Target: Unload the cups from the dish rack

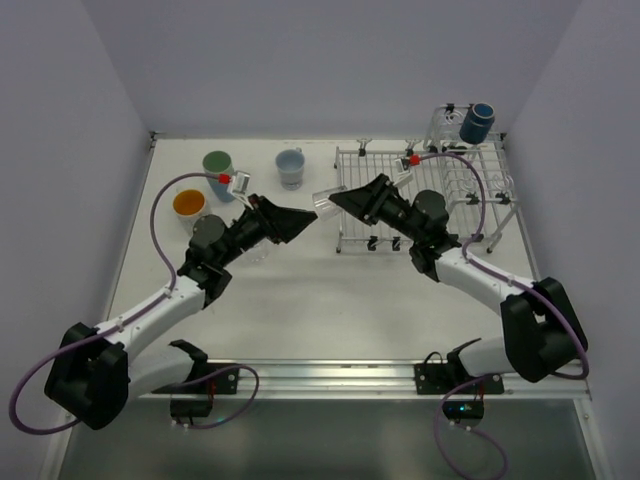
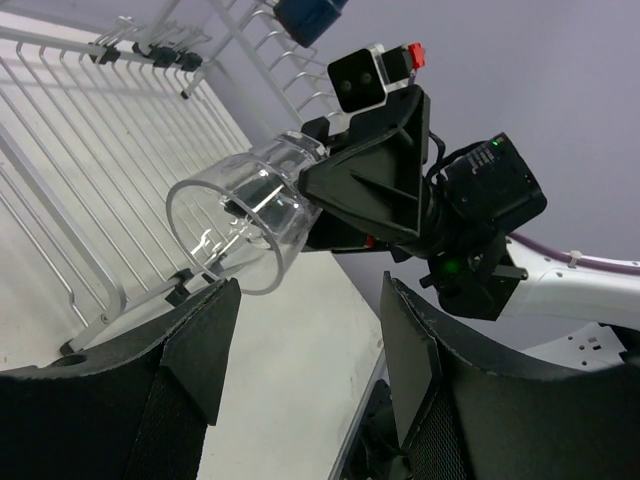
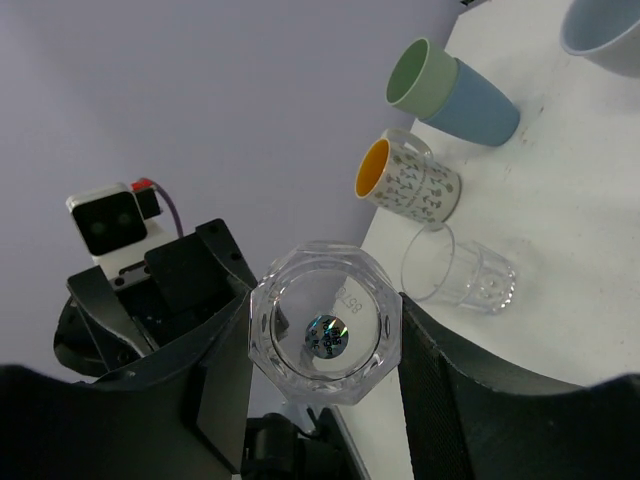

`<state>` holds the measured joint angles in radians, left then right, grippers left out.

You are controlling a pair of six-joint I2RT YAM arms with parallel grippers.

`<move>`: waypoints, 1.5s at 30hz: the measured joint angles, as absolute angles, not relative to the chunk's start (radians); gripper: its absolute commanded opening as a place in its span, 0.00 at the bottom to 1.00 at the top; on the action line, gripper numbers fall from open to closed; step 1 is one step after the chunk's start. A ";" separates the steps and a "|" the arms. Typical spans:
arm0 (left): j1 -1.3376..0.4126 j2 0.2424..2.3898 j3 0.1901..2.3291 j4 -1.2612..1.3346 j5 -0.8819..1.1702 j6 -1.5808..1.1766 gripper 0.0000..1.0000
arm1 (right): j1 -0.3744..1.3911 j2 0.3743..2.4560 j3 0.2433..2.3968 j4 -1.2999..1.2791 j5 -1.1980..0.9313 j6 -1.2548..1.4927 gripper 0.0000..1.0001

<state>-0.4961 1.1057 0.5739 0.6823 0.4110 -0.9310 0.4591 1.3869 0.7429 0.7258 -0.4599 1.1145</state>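
My right gripper [image 1: 342, 200] is shut on a clear glass [image 1: 325, 199], held on its side in the air left of the silver dish rack [image 1: 455, 200]. In the right wrist view the glass [image 3: 325, 335] sits base-on between the fingers [image 3: 470, 400]. My left gripper [image 1: 305, 219] faces it from the left, open, with nothing between its fingers [image 2: 190, 350]. The mouth of the glass [image 2: 235, 225] hangs just beyond those tips. A dark blue mug [image 1: 478, 122] stands in the rack's small raised basket.
On the table at the left are a green tumbler nested in a blue one [image 3: 435, 80], a white mug with an orange inside [image 3: 405, 182], a clear glass [image 3: 462, 270] and a pale blue cup [image 1: 290, 168]. Walls close in the table on three sides.
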 measured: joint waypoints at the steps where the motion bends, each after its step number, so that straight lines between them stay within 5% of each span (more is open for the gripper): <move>1: -0.496 1.112 0.574 0.683 0.411 -0.931 0.65 | 0.459 1.385 0.739 0.732 -0.463 1.119 0.17; 7: -0.496 1.168 0.587 0.696 0.416 -0.932 0.60 | 0.477 1.384 0.735 0.751 -0.468 1.137 0.17; 9: -0.497 1.190 0.592 0.710 0.423 -0.934 0.37 | 0.487 1.385 0.735 0.754 -0.469 1.141 0.17; 15: -0.500 1.211 0.604 0.749 0.439 -0.940 0.13 | 0.500 1.396 0.735 0.770 -0.467 1.153 0.17; 20: -0.500 1.211 0.610 0.756 0.442 -0.939 0.18 | 0.501 1.420 0.735 0.820 -0.468 1.182 0.17; 23: -0.498 1.213 0.612 0.756 0.442 -0.936 0.01 | 0.501 1.441 0.730 0.859 -0.469 1.207 0.17; 27: -0.498 1.212 0.612 0.759 0.439 -0.939 0.00 | 0.500 1.470 0.720 0.921 -0.475 1.248 0.18; 28: -0.498 1.209 0.612 0.755 0.439 -0.935 0.00 | 0.500 1.474 0.718 0.933 -0.477 1.255 0.23; 31: -0.499 1.172 0.633 0.653 0.419 -0.889 0.00 | 0.501 1.480 0.715 0.943 -0.488 1.261 0.62; 35: -0.511 1.100 0.774 0.346 0.342 -0.742 0.00 | 0.513 1.478 0.713 0.915 -0.502 1.240 0.88; 39: -0.505 1.049 0.972 0.029 0.222 -0.604 0.00 | 0.525 1.467 0.713 0.840 -0.519 1.201 0.99; 45: -0.505 1.061 1.224 -0.442 0.068 -0.468 0.00 | 0.526 1.365 0.717 0.667 -0.501 1.083 0.99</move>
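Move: The clear cup, still held in the right fingers, has its middle about 6 cm right and 3 cm ahead of the open left hand, roughly level with it. From the right hand the cup's middle is about 3 cm left and 2 cm back, and the left fingers wait some 9 cm left and 5 cm back. Nearest the left hand, both about 18 cm lower: a clear glass 13 cm left and 4 cm ahead, and a blue mug 4 cm left and 28 cm ahead. The clear cup changes hands in the air: the left fingers ease about 2 cm forward and right onto its rim while the right hand brings it a couple of centimetres left and slightly back. The left fingers close and pinch the rim; only then does the right hand open wide, backing off and dipping slightly. The left hand carries the cup about 8 cm left and 6 cm up, rolling some 30 degrees left side up and swinging counter-clockwise. ##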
